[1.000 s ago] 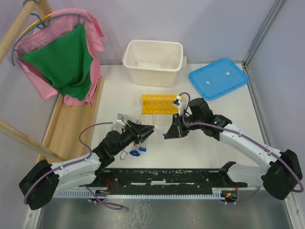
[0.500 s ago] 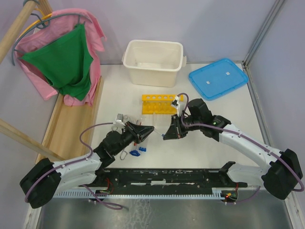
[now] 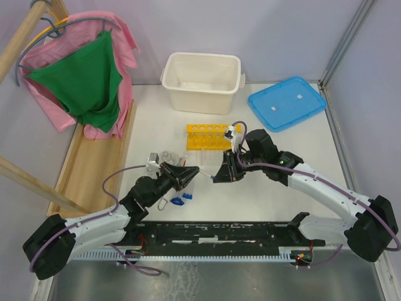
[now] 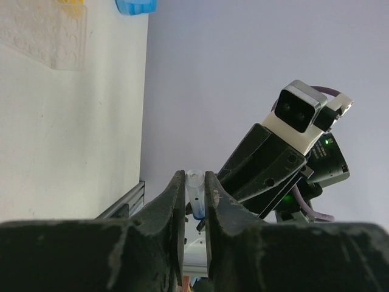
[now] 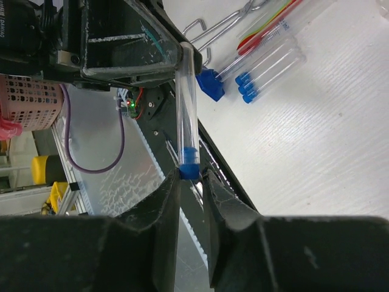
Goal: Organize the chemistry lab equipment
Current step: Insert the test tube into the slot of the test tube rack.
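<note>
A clear tube (image 5: pixel 185 103) with a blue cap (image 5: pixel 189 167) hangs in the air between both grippers, above the table's front middle (image 3: pixel 203 174). My left gripper (image 4: pixel 194 182) is shut on the tube's (image 4: pixel 196 191) rounded end, with both fingers pressed against it. My right gripper (image 5: pixel 190 176) stands at the cap end, its jaws slightly apart; one finger touches the cap and a small gap shows at the other. More blue-capped tubes (image 5: pixel 267 67), a red rod (image 5: pixel 267 27) and metal tongs (image 5: pixel 225 24) lie on the table. The yellow rack (image 3: pixel 210 136) stands behind the grippers.
A white tub (image 3: pixel 202 74) sits at the back centre, with a flat blue lid (image 3: pixel 287 102) to its right. Pink and green cloths (image 3: pixel 88 81) hang at the back left over a wooden ledge (image 3: pixel 94 163). Small blue pieces (image 3: pixel 182 200) lie near the left arm.
My left gripper has moved in and closed on the tube's rounded end. My right gripper's jaws have loosened at the cap, and both arms have shifted slightly left.
</note>
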You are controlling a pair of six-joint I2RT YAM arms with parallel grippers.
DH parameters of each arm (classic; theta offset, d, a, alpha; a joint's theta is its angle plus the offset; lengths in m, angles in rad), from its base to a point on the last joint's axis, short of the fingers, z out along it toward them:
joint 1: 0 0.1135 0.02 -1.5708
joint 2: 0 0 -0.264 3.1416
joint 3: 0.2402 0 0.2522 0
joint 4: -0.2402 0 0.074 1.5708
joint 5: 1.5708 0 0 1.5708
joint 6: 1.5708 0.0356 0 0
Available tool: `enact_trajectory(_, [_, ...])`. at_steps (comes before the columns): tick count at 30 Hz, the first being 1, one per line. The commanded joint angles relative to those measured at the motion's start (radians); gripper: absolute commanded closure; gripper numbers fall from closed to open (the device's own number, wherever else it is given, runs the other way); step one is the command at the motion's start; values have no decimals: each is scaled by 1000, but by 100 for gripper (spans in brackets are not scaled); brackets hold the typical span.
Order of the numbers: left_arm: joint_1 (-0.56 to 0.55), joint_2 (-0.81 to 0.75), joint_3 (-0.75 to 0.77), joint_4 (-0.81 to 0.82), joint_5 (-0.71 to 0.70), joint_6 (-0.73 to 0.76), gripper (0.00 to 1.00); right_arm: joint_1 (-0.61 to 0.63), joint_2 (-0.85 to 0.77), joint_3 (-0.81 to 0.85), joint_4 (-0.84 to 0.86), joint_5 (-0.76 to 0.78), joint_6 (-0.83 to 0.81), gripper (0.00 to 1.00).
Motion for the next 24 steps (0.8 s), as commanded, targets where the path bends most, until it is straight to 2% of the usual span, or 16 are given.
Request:
enact_trajectory(1, [5, -27, -18, -9, -61, -42, 97, -1, -23, 60, -26, 64, -33, 67])
enact_trajectory(8, [3, -107, -71, -55, -133, -116, 97, -1, -111, 54, -30, 201, -37, 58])
enact_trajectory(16, [3, -199, -97, -94, -214, -196, 97, 1, -165, -68, 190, 290, 36, 57])
enact_trajectory(24, [4, -119, -64, -10, -230, -211, 97, 15, -148, -114, 310, 318, 30, 58])
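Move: The left hand holds the test tube by its glass end. The yellow test tube rack is about 16 cm ahead of this hand, 6 cm to its right and 12 cm lower; the clear rack lies nearer, some 8 cm ahead, 8 cm to the right and 14 cm below. The right hand's fingers are just loosening around the blue cap. From there the tube's middle is about 3 cm to its left and 2 cm ahead, level with it. The right fingers open wider around the blue cap and come free of it, that hand going forward about 4 cm and a little right, rising some 3 cm before sinking partway back, while turning roughly 15 degrees clockwise and tipping its fingers up. The left hand keeps its pinch on the glass end and draws left about 4 cm, away from the right hand, edging forward and swinging about 10 degrees counter-clockwise. ##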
